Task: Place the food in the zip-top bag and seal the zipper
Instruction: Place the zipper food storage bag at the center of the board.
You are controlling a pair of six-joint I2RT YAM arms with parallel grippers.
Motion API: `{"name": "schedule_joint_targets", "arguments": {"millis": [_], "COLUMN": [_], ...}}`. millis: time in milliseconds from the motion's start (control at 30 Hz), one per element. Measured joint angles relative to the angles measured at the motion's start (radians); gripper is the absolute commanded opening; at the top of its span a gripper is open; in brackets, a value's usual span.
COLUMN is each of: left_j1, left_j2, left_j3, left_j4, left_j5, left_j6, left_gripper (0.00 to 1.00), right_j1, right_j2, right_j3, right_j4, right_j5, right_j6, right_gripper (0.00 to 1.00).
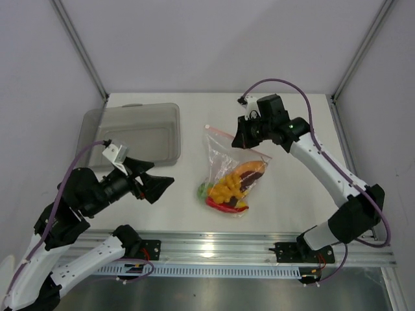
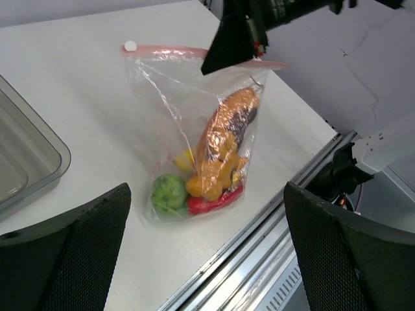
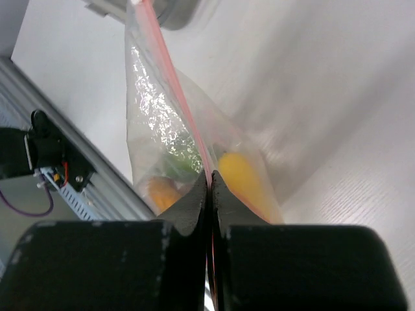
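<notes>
The clear zip-top bag (image 1: 228,170) lies mid-table with the food (image 1: 232,186) inside: red chili, yellow and orange pieces, green fruit. It shows in the left wrist view (image 2: 194,123) with the food (image 2: 214,162). My right gripper (image 1: 244,139) is shut on the pinkish-red zipper (image 1: 224,135) near its middle, holding the mouth edge lifted. In the right wrist view the jaws (image 3: 209,188) pinch the zipper (image 3: 175,91). My left gripper (image 1: 157,183) is open and empty, left of the bag, apart from it.
A grey translucent tray (image 1: 133,133) stands at the back left; its corner shows in the left wrist view (image 2: 29,168). The metal rail (image 1: 259,249) runs along the table's near edge. White walls enclose the back and sides.
</notes>
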Motion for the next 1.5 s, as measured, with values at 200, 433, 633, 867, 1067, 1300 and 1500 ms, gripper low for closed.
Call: {"name": "schedule_joint_targets", "arguments": {"millis": [200, 433, 633, 867, 1067, 1300, 1500], "left_j1": [0.0, 0.0, 0.0, 0.0, 0.0, 0.0, 0.0], "left_j2": [-0.011, -0.048, -0.068, -0.066, -0.065, -0.048, -0.029], "left_j3": [-0.068, -0.158, -0.17, -0.23, -0.235, -0.243, -0.25], "left_j4": [0.024, 0.039, 0.07, 0.106, 0.115, 0.121, 0.127], "left_j5": [0.057, 0.119, 0.143, 0.17, 0.179, 0.19, 0.206], "left_j6": [-0.003, -0.002, 0.015, 0.016, 0.016, 0.014, -0.008], "left_gripper": [0.99, 1.0, 0.99, 0.99, 0.99, 0.99, 0.99], "right_j1": [-0.214, -0.339, -0.41, -0.494, -0.491, -0.486, -0.489], "right_j2": [0.18, 0.395, 0.502, 0.606, 0.688, 0.742, 0.787], "right_j3": [0.002, 0.034, 0.039, 0.073, 0.15, 0.218, 0.226], "right_j4": [0.108, 0.201, 0.27, 0.331, 0.336, 0.319, 0.294], "right_j5": [-0.108, -0.134, -0.171, -0.202, -0.212, -0.148, -0.083], "right_j6": [-0.003, 0.002, 0.052, 0.095, 0.113, 0.131, 0.131], "right_gripper": [0.0, 0.0, 0.0, 0.0, 0.0, 0.04, 0.38]}}
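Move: The right hand already pinches the bag's zipper edge in the air. The spot where the bag is to lie, near the board's middle, is about 11 cm ahead, 7 cm right and 23 cm below it. The food in the bag hangs some 8 cm back, 2 cm right and 15 cm below; the tray's middle is about 22 cm ahead, 38 cm left and 23 cm below. From the left hand the spot is roughly 26 cm ahead, 22 cm right and 32 cm down. Still pinching the zipper edge, the right hand carries the bag out and down over the board, some 22 cm each way and about 14 cm right, tipping down and turning clockwise; right at the end its fingers open partway around the strip. The left hand, wide open and empty, sinks about 7 cm and drifts right. ##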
